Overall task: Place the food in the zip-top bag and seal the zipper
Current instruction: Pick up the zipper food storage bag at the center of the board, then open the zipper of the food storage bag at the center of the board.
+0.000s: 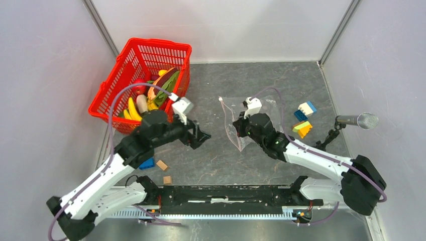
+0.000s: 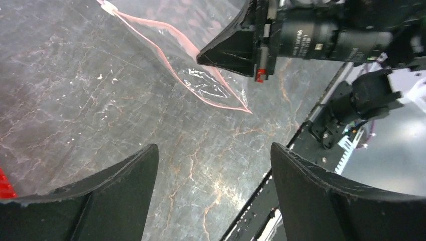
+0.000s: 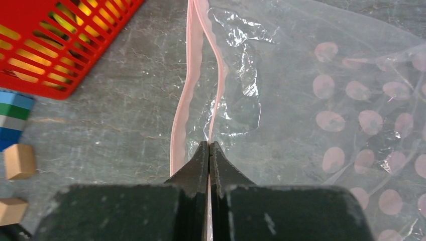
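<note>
The clear dotted zip-top bag (image 1: 261, 108) hangs over the table right of centre, its pink zipper (image 1: 225, 118) along the left edge. My right gripper (image 3: 209, 145) is shut on one lip of the zipper (image 3: 217, 90); the other lip (image 3: 178, 110) bows away to the left, so the mouth gapes slightly. The bag (image 3: 311, 130) looks empty. The food (image 1: 150, 95), bananas and other toy pieces, sits in the red basket (image 1: 150, 50). My left gripper (image 1: 201, 136) hovers open and empty between basket and bag, with the bag (image 2: 201, 83) ahead of it.
Coloured building blocks (image 1: 305, 118) lie right of the bag, next to a microphone on a stand (image 1: 357, 120). Wooden cubes (image 1: 162, 165) and a blue block (image 1: 147, 163) rest near the left arm. Walls close in the table on three sides.
</note>
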Available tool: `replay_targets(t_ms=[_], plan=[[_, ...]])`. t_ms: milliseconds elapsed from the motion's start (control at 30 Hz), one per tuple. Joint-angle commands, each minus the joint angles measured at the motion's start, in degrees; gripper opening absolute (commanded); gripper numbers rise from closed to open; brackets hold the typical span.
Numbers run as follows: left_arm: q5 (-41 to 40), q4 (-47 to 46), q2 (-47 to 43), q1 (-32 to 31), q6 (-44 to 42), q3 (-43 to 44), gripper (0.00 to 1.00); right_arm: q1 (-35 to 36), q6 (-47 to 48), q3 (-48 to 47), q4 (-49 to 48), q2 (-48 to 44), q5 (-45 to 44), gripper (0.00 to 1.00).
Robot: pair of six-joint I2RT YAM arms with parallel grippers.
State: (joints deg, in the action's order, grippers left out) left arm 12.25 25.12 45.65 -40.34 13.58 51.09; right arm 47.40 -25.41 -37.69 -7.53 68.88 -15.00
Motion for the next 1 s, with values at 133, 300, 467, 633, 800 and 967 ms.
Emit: replay_targets(t_ms=[133,300,467,633,800,967], plan=[[-9.63,-18.08,11.63,-5.23,11.42,-4.14,0.85,-2.22,-6.88,4.64,-6.5,-6.93,8.16,0.0],[-7.77,-29.39,19.23,-5.63,16.07,-7.13,0.84,-2.29,-8.37,5.9,-7.84,-9.21,8.67,0.0],[-5.92,-34.26,25.68,-5.81,18.42,-7.55,0.84,-2.48,-9.49,6.54,-7.8,-10.22,8.86,0.0],[-5.42,-38.28,29.34,-5.81,19.38,-8.91,0.74,-2.57,-9.44,6.9,-8.13,-11.94,9.37,0.0],[-1.33,-41.89,31.82,-5.81,20.49,-9.11,0.44,-2.52,-8.37,6.32,-6.41,-13.84,8.46,0.0],[-8.35,-35.01,31.03,-5.79,18.35,-8.48,0.03,-2.57,-2.43,1.83,4.35,-14.8,3.33,0.0]])
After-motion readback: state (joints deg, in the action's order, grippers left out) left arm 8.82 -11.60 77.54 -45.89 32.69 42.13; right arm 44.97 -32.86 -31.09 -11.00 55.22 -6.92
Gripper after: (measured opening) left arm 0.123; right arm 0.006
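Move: The bag's free lip, the one on the left side of its mouth, lies about 11 cm to the left hand's right, 7 cm ahead and 16 cm lower. From the same hand, the right gripper is some 14 cm to the right, 8 cm ahead and 11 cm down, and the zipper's slider end 17 cm ahead, 8 cm to the right and 21 cm down. For the right hand, already holding the opposite lip, the free lip is 3 cm left, 1 cm back and 5 cm below. The left fingers end up pinching the bag's free lip about midway along the zipper: the open hand swoops down some 12 cm, right about 10 cm and forward about half that, tipping down roughly 15 degrees, and shuts only as it slows beside the lip. Meanwhile the right hand keeps its pinch on the other lip, raising it some 4 cm and drawing it back a little while rolling its left side up about 15 degrees. ##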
